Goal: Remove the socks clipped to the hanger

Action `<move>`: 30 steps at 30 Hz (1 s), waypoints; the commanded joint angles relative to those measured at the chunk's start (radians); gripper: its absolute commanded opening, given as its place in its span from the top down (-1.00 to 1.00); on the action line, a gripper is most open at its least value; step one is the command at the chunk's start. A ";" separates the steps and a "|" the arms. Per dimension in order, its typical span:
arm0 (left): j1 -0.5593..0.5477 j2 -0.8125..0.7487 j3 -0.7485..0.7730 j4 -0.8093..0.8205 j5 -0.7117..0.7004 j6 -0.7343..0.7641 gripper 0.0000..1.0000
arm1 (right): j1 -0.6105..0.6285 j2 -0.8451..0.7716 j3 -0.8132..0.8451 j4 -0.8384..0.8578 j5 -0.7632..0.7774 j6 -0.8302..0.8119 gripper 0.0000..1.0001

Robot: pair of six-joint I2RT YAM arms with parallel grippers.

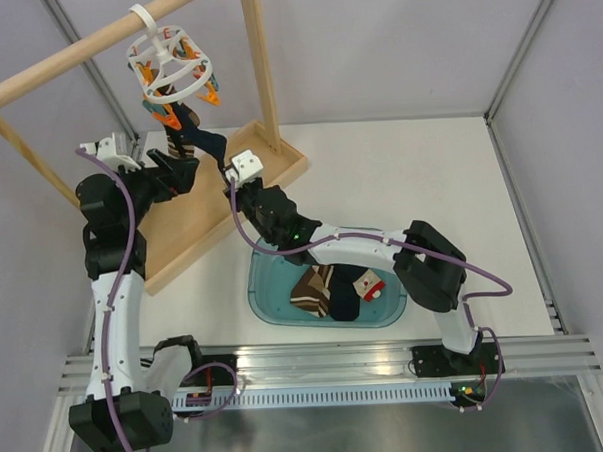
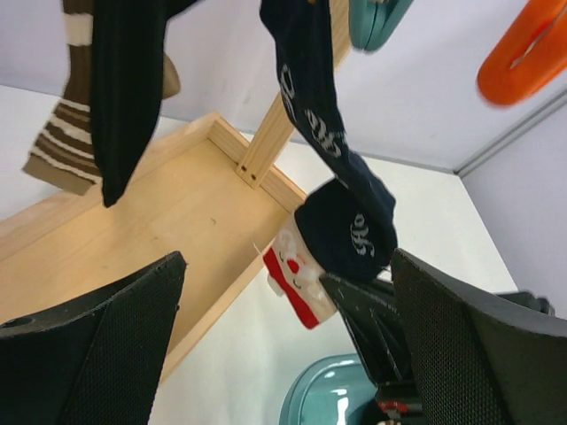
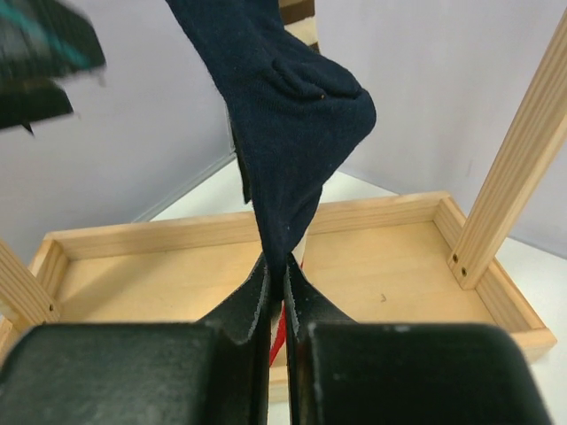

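Observation:
The white ring hanger hangs from the wooden pole, with orange and teal clips. A navy sock with a red-white toe is still clipped up there. My right gripper is shut on its lower end, seen in the top view at the gripper's tip. The sock runs slack and bent up to a clip. My left gripper stands wide open just below the hanging socks with nothing between its fingers. A black sock and a striped brown sock hang beside it.
The rack's wooden base tray and upright post stand right behind both grippers. A teal bin in front of the right arm holds several socks. An orange clip dangles at the upper right of the left wrist view.

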 commanded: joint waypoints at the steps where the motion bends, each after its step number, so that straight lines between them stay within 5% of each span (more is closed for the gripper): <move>1: -0.002 0.014 0.067 0.066 -0.072 -0.053 -1.00 | 0.000 -0.076 -0.024 0.019 -0.012 0.020 0.98; 30: -0.003 0.207 0.154 0.262 -0.207 -0.087 -1.00 | 0.005 -0.179 -0.123 0.029 -0.071 0.095 0.99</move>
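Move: The orange clip holding the navy sock is about 10 cm ahead of the open left hand, some 2 cm to its right and 7 cm above. A black sock and a striped one hang about 12 cm ahead and 5 cm left, near hand height; the hanger's right-side clips are about 12 cm ahead, 8 cm right and 9 cm up. From the right hand, gripping the navy sock's lower end, that orange clip is roughly 7 cm ahead, 7 cm left and 14 cm above. Forward and to the left, rising on balance, the left hand travels some 8 cm towards the orange clip on the navy sock, wide open, turning about 10 degrees counter-clockwise and tipping slightly up. The shut right hand keeps its pinch on the sock's lower end and eases back and right about 2.5 cm, bobbing up a little and partly sinking again. ##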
